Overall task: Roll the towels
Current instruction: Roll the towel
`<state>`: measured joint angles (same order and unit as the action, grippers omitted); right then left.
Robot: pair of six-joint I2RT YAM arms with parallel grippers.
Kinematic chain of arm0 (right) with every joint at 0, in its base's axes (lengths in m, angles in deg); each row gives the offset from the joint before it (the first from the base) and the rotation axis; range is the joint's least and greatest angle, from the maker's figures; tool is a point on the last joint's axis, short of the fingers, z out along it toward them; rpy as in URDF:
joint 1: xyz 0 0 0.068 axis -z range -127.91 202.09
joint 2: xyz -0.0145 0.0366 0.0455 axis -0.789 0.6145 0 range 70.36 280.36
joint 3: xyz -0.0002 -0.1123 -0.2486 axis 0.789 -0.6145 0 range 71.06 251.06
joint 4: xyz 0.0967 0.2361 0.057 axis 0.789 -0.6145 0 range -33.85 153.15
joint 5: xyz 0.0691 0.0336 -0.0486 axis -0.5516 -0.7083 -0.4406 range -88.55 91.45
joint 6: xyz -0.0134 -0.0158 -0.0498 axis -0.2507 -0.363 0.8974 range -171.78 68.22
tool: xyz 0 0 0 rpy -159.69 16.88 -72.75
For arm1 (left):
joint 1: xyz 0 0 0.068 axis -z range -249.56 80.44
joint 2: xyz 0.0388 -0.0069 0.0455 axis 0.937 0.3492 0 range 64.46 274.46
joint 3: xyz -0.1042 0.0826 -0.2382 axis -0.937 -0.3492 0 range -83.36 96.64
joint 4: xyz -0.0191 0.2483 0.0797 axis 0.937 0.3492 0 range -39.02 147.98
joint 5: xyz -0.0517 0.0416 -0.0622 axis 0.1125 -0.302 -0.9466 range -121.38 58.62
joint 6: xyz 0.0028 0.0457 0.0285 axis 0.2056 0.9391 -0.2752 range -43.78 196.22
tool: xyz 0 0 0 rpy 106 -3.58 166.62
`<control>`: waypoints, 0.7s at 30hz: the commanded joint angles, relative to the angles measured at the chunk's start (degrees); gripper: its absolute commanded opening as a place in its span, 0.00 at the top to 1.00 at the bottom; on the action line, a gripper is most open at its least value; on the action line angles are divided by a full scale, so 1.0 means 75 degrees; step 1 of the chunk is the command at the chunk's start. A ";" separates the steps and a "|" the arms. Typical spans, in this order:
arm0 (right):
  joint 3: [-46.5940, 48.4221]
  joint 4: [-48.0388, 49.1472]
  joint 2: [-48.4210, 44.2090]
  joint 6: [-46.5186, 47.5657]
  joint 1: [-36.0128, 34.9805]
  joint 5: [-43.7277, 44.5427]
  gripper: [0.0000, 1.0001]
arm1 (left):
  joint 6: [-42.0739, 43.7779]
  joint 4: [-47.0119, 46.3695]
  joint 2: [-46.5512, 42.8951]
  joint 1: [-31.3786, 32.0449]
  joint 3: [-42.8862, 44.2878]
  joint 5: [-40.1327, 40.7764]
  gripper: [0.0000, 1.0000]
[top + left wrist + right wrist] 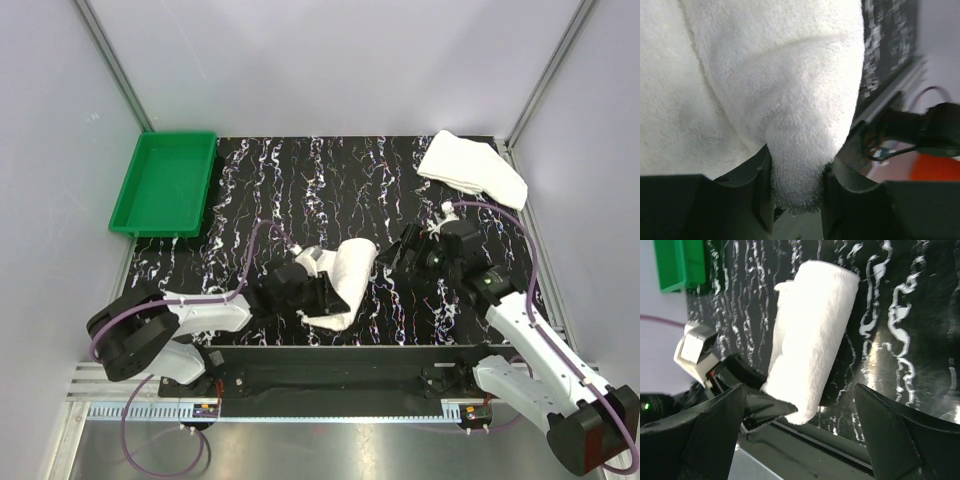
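A rolled white towel point(350, 280) lies near the table's front middle, and my left gripper point(322, 292) is shut on its near end. In the left wrist view the towel point(765, 90) fills the frame, its tip pinched between the two jaws of the left gripper point(797, 187). My right gripper point(402, 256) hovers just right of the roll, open and holding nothing. From the right wrist view the roll point(812, 335) sits ahead of the right gripper point(800, 390), apart from both fingers. A second towel point(471, 168) lies loosely folded at the back right.
A green tray point(165, 182) stands at the back left corner of the black marbled table point(300, 190). Grey walls and metal frame posts enclose the table. A metal rail runs along the front edge point(330, 350).
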<state>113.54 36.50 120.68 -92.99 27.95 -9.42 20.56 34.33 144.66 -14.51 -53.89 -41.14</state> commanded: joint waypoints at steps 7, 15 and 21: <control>-0.0976 0.2824 0.0332 -0.0716 0.0008 -0.1667 0.03 | -0.2198 -0.3871 0.0157 -0.0835 -0.1702 -0.1546 1.00; -0.1995 0.5461 0.1515 -0.1489 0.0008 -0.2509 0.07 | -0.3792 -0.6637 0.1258 -0.1047 -0.2910 -0.1336 1.00; -0.2359 0.7642 0.2488 -0.2040 -0.0039 -0.3038 0.31 | -0.4261 -0.7389 0.1739 -0.1082 -0.3273 -0.1137 1.00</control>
<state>96.08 79.60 137.21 -105.16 27.93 -28.22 -7.24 -15.63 155.55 -22.45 -76.40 -50.18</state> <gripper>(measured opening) 0.731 0.352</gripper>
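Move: The towel roll's middle lies about 10 cm left, 3 cm back and 12 cm below the empty right hand. The left hand already pinches its near end, with the roll's middle some 4 cm ahead and 4 cm to the right, about level in height. The folded towel is roughly 18 cm right and 26 cm ahead of the right hand, 16 cm lower; the green bin is about 40 cm left and 30 cm ahead of the left hand, 4 cm lower. The left hand keeps its pinch on the roll's near end and draws it about 3 cm left, its wrist turning some 30 degrees so the fingers come up nearer to level. Meanwhile the right hand, wide open, comes left and down towards the roll's right side and starts closing late, still well open. ##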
